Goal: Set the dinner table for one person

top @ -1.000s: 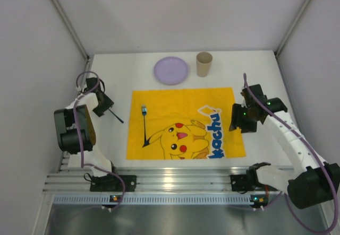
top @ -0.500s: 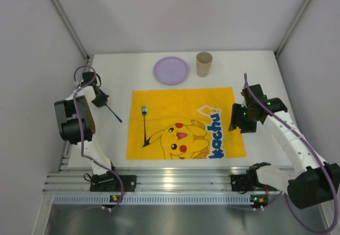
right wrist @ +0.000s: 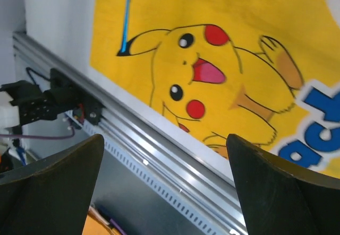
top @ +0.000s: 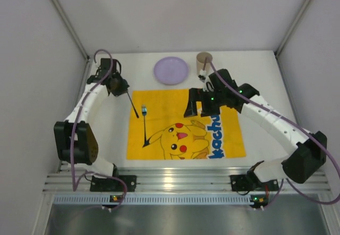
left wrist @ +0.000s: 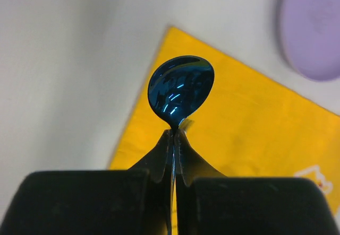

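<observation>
My left gripper (top: pixel 121 89) is shut on the handle of a dark blue spoon (top: pixel 133 106) and holds it above the far left corner of the yellow cartoon mat (top: pixel 175 99). In the left wrist view the spoon's bowl (left wrist: pixel 181 89) sticks out past my shut gripper (left wrist: pixel 175 135). A fork (top: pixel 144 124) with a blue head lies on the left part of the mat. My right gripper (top: pixel 197 107) is open and empty above the mat's far middle; its wrist view shows the gripper (right wrist: pixel 164 139) wide open over the mat (right wrist: pixel 255 44). The white dinner table (top: pixel 255 68) lies under it all.
A purple plate (top: pixel 171 70) and a tan paper cup (top: pixel 204 63) stand on the table beyond the mat; the cup is just behind my right arm. The plate also shows in the left wrist view (left wrist: pixel 313 28). A metal rail (top: pixel 170 179) runs along the near edge.
My left arm has swung from the table's left edge forward and right to the mat's far left corner, spoon still held. My right arm has moved left from the mat's right edge to its far middle.
</observation>
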`<state>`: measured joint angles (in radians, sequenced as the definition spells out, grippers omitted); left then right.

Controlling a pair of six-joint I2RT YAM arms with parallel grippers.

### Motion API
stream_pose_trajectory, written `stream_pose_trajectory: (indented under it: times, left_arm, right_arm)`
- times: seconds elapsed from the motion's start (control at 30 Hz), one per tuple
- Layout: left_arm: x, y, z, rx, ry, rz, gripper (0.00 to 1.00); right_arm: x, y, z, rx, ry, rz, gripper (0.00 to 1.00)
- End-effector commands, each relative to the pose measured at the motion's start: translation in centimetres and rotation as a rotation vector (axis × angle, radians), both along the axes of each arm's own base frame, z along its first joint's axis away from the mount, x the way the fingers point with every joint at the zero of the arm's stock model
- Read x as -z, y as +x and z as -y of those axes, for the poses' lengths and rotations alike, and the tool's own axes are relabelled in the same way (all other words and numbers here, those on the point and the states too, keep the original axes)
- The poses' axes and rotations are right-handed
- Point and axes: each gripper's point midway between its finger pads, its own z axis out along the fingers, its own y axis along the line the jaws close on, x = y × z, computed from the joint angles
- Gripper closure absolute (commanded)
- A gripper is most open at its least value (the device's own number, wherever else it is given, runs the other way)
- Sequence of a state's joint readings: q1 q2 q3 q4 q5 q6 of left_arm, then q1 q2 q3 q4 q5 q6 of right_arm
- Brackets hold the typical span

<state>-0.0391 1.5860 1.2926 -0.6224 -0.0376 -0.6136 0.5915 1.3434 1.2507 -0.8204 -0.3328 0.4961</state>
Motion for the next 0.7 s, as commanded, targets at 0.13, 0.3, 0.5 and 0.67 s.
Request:
stream_pose_trajectory:
  times: [0.13, 0.3, 0.5, 0.67]
  left_arm:
    - [-8.3, -2.7, 9.3, 0.1, -0.134, 0.106, 1.0]
    - [-11.3, -4.1, 13.9, 0.171, -0.155, 0.134, 1.0]
    - [-12.8, -5.7, 18.5, 0.244, -0.187, 0.151, 1.0]
    - [-13.4, -6.6, 21.1, 0.286, -0.208, 0.152, 1.0]
  right_arm:
    - [-5.0, 0.6, -10.7, -0.16, 0.305, 0.046, 0.0]
    - [-4.8, 0.2, -13.0, -0.197, 0.362, 0.031, 0.0]
    - [-3.9, 0.1, -13.8, -0.174, 0.389, 0.028, 0.06]
    - [-2.2, 0.3, -13.7, -0.138, 0.38, 0.013, 0.68]
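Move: My left hand holds the spoon by its neck, its handle trailing back; my open right gripper, where it is going, is about 36 cm to its right, 15 cm back and 6 cm higher. From my right hand the spoon's handle lies some 32 cm left, 8 cm ahead and 7 cm lower. The fork is about 28 cm left and 3 cm back of my right hand, the plate 28 cm ahead and 12 cm left, both some 17 cm below. My left hand keeps its pinch on the spoon's neck and swings it about 20 cm right while lifting it 12 cm and drawing it slightly back, turning clockwise. My right hand comes to meet it, some 13 cm left, rolling its left side up; its fingers stay wide until it eases to a stop, then start closing around the handle and are still part open. ##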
